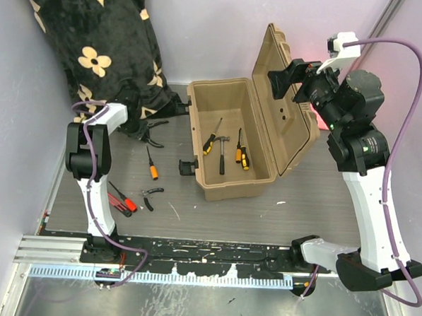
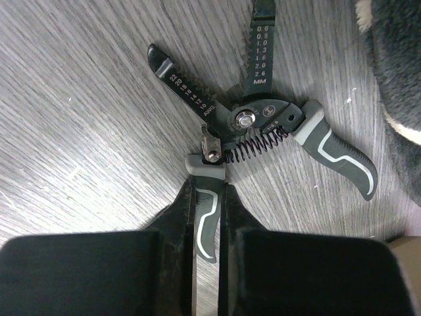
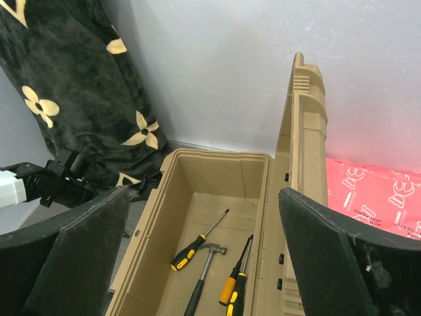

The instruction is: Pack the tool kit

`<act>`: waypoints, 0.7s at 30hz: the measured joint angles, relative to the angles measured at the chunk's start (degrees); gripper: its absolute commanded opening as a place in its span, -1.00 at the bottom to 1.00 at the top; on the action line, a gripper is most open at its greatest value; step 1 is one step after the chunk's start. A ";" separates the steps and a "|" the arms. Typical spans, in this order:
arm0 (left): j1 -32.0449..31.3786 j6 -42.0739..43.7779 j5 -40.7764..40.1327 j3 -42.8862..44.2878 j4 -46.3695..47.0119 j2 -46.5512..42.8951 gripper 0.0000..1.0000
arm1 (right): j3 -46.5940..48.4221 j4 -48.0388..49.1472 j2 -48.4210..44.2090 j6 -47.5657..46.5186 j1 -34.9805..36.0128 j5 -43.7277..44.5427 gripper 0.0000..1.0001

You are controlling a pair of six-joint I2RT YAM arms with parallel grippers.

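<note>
The tan toolbox (image 1: 227,189) stands open mid-table, its lid (image 1: 281,98) leaning back to the right. Inside lie a hammer (image 1: 222,153) and three yellow- or orange-handled screwdrivers (image 1: 242,154). Black-and-grey wire-stripper pliers (image 2: 253,122) lie spread on the table left of the box. My left gripper (image 2: 207,191) is shut on one of their handles (image 2: 205,217); the other handle (image 2: 342,155) sticks out free. My right gripper (image 3: 202,197) hangs open above the box beside the lid, holding nothing. An orange-handled screwdriver (image 1: 151,163), a red-handled screwdriver, a red utility knife and small pliers (image 1: 151,196) lie loose on the table.
A black floral blanket (image 1: 96,46) drapes the back-left corner, right beside the wire-stripper pliers (image 1: 154,130). A pink patterned cloth (image 3: 375,197) lies behind the lid. A black latch (image 1: 188,167) juts from the box's left side. Walls close off the back and left.
</note>
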 measured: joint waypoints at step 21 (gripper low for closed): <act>-0.48 23.45 3.61 -4.02 2.91 -25.40 -1.00 | -2.51 3.02 -2.73 0.07 0.00 0.35 1.00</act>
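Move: The left hand's fingers are already shut on the near handle of the wire stripper, still on the table. The open tool box it goes to stands about 34 cm to the right, roughly level in reach, its middle some 8 cm higher. An orange screwdriver lies about 10 cm back and 4 cm right, small pliers some 22 cm back and 5 cm right, both at table height. From the right hand, the box is about 12 cm ahead, 12 cm left and 40 cm below. Keeping its pinch on the near handle of the wire stripper, the left hand first draws back a couple of centimetres low over the table in front of the blanket, then rises fast and almost straight up, about 17 cm in all. The wrist meanwhile swings the downward-pointing fingers some 25 degrees out towards forward and turns clockwise, with the stripper still hanging open beyond the fingertips and the hand not yet travelling across to the box. ##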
